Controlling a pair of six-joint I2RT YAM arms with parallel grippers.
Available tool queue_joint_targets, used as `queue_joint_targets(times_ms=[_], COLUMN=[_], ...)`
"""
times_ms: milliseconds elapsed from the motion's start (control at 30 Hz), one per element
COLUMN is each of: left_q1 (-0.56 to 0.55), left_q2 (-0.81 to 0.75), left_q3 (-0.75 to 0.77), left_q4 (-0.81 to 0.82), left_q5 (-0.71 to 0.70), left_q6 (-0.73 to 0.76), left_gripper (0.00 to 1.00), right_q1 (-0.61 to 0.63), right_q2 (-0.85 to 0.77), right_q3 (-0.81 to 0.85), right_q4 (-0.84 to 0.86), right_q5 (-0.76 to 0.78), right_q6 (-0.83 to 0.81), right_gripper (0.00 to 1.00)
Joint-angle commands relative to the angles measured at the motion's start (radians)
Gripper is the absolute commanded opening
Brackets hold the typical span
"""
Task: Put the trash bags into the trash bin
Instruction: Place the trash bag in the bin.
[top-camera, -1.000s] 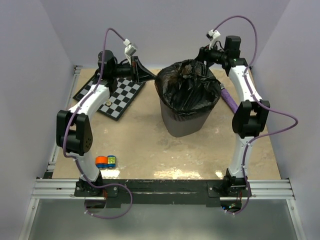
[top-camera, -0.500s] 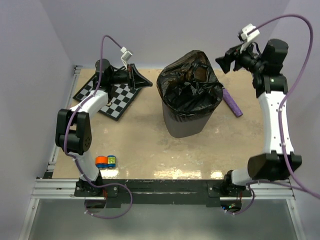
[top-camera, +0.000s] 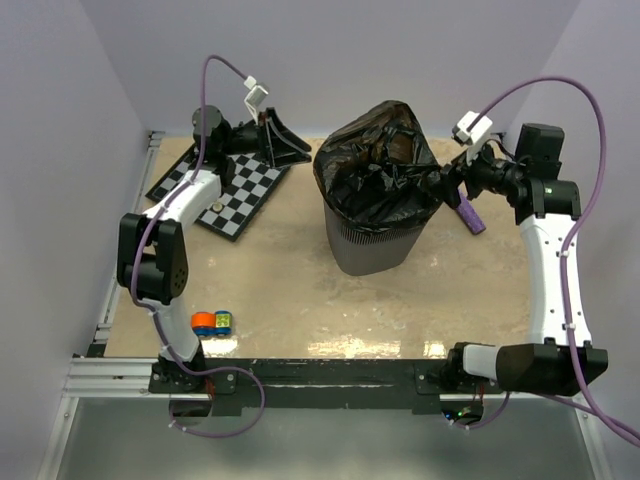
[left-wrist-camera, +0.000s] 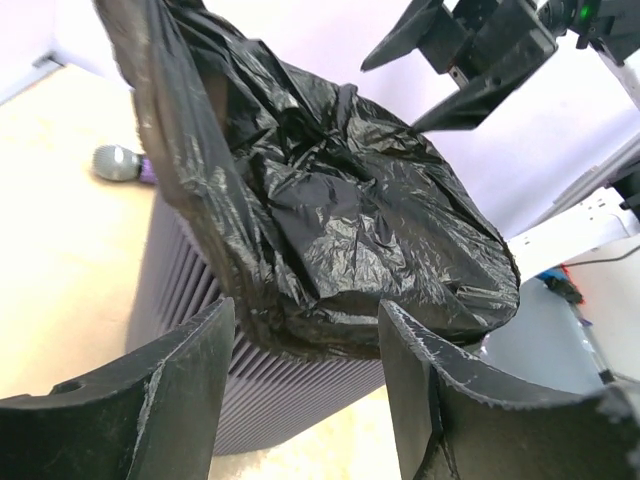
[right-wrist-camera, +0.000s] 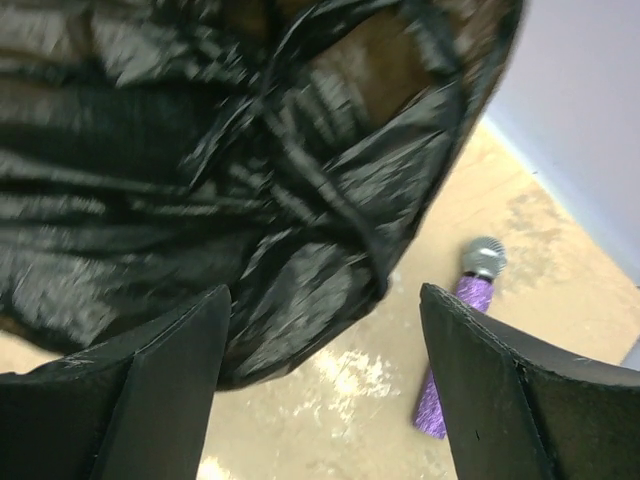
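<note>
The trash bin (top-camera: 365, 245) stands mid-table, its grey mesh wall (left-wrist-camera: 300, 390) showing under the bag. A big glossy black trash bag (top-camera: 380, 170) billows out of its rim and drapes over the sides. My left gripper (top-camera: 300, 152) hangs just left of the bin, open, with nothing between its fingers (left-wrist-camera: 305, 310); the bag (left-wrist-camera: 350, 220) lies beyond them. My right gripper (top-camera: 437, 187) is at the bin's right rim, open and empty (right-wrist-camera: 322, 295), beside the bag's edge (right-wrist-camera: 200, 150).
A purple glittery microphone (top-camera: 467, 213) lies on the table right of the bin, also seen past the right fingers (right-wrist-camera: 455, 350). A checkerboard mat (top-camera: 225, 190) lies at the back left. A small orange and blue toy (top-camera: 212, 322) sits near the front left.
My left gripper has gone from shut to open. The right arm rose high, then dropped and swung in to the bin's right rim, its jaws widening.
</note>
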Motion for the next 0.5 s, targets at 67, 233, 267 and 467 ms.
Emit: queue_joint_targets(times_ms=[67, 233, 267, 467], left_q1=[-0.046, -0.068, -0.069, -0.071], left_q2=[0.033, 0.044, 0.045, 0.047], left_q3=[-0.001, -0.004, -0.002, 0.005], left_q4=[0.082, 0.1, 0.102, 0.103], left_q5=[0.026, 0.048, 0.049, 0.048], left_q6=[-0.02, -0.028, -0.028, -0.019], left_gripper=[0.61, 0.4, 0.38, 0.12], right_q1=[-0.003, -0.003, -0.003, -0.002], right_q2=[-0.066, -0.081, -0.081, -0.11], right_q3=[-0.021, -0.06, -0.066, 0.002], right_q4=[-0.248, -0.298, -0.299, -0.133], right_q5=[-0.052, -0.043, -0.043, -0.058], right_q6=[-0.257, -0.32, -0.329, -0.15], right_gripper=[0.83, 0.83, 0.84, 0.84])
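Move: The trash bag lies open over the bin's mouth. Its middle is about 14 cm to the left hand's right, 3 cm back and 6 cm lower, its left edge almost at those fingertips. From the right hand, the bag's middle is roughly 12 cm left, 3 cm ahead and 6 cm below. The bin stands directly under the bag, its middle some 18 cm below both hands. The microphone lies about 10 cm ahead of the right hand, 7 cm right, on the table. The bag's left edge has the left fingertips right beside it as the left hand goes about 3 cm right, sinking and drawing back a little, its fingers closing most of the way. At the bag's right rim the right hand draws back some 5 cm and sinks about 2 cm, rolling and turning slightly counter-clockwise, its wide-open fingers coming in around the rim without closing. ##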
